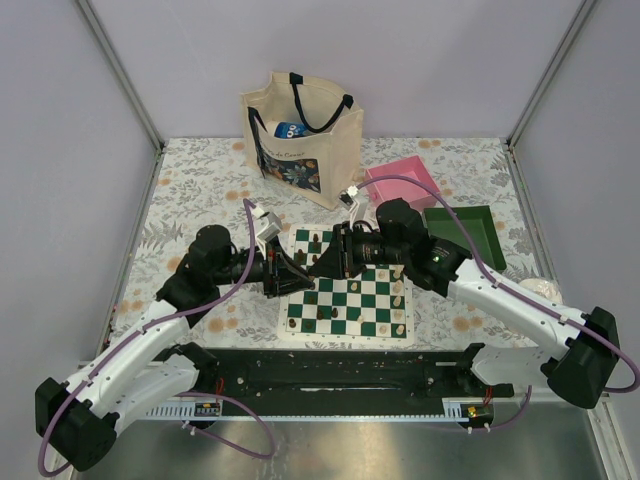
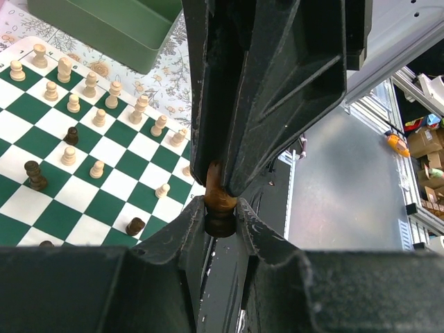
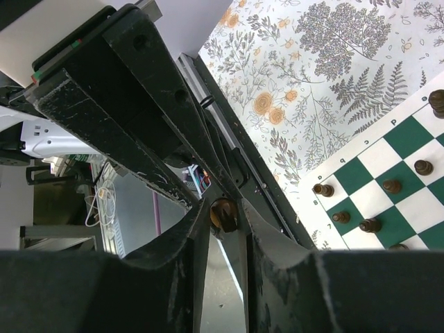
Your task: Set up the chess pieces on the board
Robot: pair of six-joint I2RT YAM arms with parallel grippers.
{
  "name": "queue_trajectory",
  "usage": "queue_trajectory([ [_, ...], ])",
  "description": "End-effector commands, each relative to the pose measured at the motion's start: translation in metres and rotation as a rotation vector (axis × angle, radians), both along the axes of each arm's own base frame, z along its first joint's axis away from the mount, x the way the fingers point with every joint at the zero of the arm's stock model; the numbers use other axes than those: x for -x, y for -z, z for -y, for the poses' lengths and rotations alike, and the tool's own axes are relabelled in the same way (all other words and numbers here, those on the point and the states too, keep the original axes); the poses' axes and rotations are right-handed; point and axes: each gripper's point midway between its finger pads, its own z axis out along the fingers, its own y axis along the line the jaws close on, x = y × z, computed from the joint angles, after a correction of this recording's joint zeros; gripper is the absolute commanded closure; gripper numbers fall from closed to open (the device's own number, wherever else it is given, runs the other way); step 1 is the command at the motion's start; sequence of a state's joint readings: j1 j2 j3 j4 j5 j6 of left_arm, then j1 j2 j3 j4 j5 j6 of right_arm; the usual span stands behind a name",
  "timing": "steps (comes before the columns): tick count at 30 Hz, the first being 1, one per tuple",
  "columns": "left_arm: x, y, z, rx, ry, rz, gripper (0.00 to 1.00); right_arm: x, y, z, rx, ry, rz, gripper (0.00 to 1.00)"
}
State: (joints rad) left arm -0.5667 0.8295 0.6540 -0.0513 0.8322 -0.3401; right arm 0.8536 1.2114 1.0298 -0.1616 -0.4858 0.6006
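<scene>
Both grippers meet tip to tip above the left part of the board. My left gripper is shut on a dark brown chess piece, which stands clamped between its fingertips. The right gripper comes from the opposite side, and its jaws have shut around the same dark piece. Cream pieces stand in rows on the board on the side by the green tray. Dark pieces stand on the board's edge squares.
A cream tote bag stands at the back. A pink tray lies behind the board's back right corner and a green tray right of the board; the green tray borders the cream rows. A black rail runs along the near edge.
</scene>
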Motion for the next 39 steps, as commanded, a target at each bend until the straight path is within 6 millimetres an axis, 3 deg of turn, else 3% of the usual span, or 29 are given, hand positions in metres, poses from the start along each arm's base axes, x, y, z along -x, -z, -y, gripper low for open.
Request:
queue_trajectory([
  [1, -0.002, -0.021, 0.003, 0.043, 0.017, 0.074, 1.0, 0.001, -0.028, -0.007, -0.084, -0.036, 0.05, 0.7],
  [5, -0.004, -0.021, 0.002, 0.041, 0.004, 0.076, 1.0, 0.004, -0.029, -0.006, -0.086, -0.044, 0.049, 0.81],
  [6, -0.005, -0.02, 0.002, 0.039, -0.003, 0.075, 1.0, 0.004, -0.029, -0.006, -0.087, -0.046, 0.053, 0.88],
  [9, -0.012, -0.019, 0.001, 0.029, -0.05, 0.069, 0.74, 0.004, -0.031, -0.005, -0.09, -0.045, 0.059, 0.92],
  [11, -0.017, -0.018, 0.0, 0.021, -0.079, 0.065, 0.39, 0.002, -0.029, -0.005, -0.083, -0.029, 0.06, 0.93],
  [12, -0.018, -0.017, -0.001, 0.017, -0.093, 0.061, 0.29, -0.001, -0.028, -0.004, -0.076, -0.012, 0.064, 0.93],
  [18, -0.035, -0.019, -0.015, -0.002, -0.248, 0.086, 0.01, -0.022, -0.011, 0.0, 0.009, 0.091, 0.074, 0.94],
  [20, -0.044, -0.023, -0.027, -0.017, -0.352, 0.1, 0.01, -0.031, -0.003, 0.001, 0.043, 0.139, 0.076, 0.94],
  [22, -0.06, -0.023, -0.052, -0.064, -0.534, 0.086, 0.01, -0.04, 0.005, 0.002, 0.075, 0.184, 0.093, 0.95],
  [25, -0.082, -0.027, -0.108, -0.142, -0.875, 0.082, 0.01, -0.049, 0.024, -0.004, 0.154, 0.226, 0.129, 0.95],
  [29, -0.083, -0.036, -0.182, -0.233, -1.224, 0.113, 0.01, -0.056, 0.047, -0.017, 0.265, 0.291, 0.228, 0.95],
  [32, -0.077, -0.04, -0.214, -0.274, -1.36, 0.127, 0.01, -0.058, 0.061, -0.033, 0.299, 0.319, 0.28, 0.96],
  [36, -0.073, -0.027, -0.246, -0.359, -1.513, 0.133, 0.01, -0.058, 0.088, -0.051, 0.353, 0.317, 0.295, 0.97],
  [39, -0.072, -0.018, -0.255, -0.405, -1.559, 0.12, 0.01, -0.054, 0.113, -0.065, 0.421, 0.304, 0.322, 0.99],
])
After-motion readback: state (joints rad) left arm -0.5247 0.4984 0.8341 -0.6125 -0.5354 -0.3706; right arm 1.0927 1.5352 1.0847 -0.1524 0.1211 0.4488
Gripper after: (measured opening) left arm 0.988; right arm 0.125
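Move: The dark chess piece sits between both hands' fingertips, held by the left hand, about 1 cm to its right and level, and some 1 cm left of the right hand point. From the right hand, the gap in the board's left edge column lies roughly 6 cm left, 2 cm ahead and 19 cm below. The corner piece is 7 cm nearer than that gap, the next edge piece 7 cm farther out, and a dark pawn 3 cm to its right. The dark piece passes over in mid-air: the right fingers close to pinch it, then the left fingers spring wide open and let go. The left hand swings away to its left, about 22 cm, and forward, turning some 80 degrees counter-clockwise, while the right hand keeps its grip and sinks about 12 cm, easing forward and left with its fingertips tipping down, towards the board's left edge column. ##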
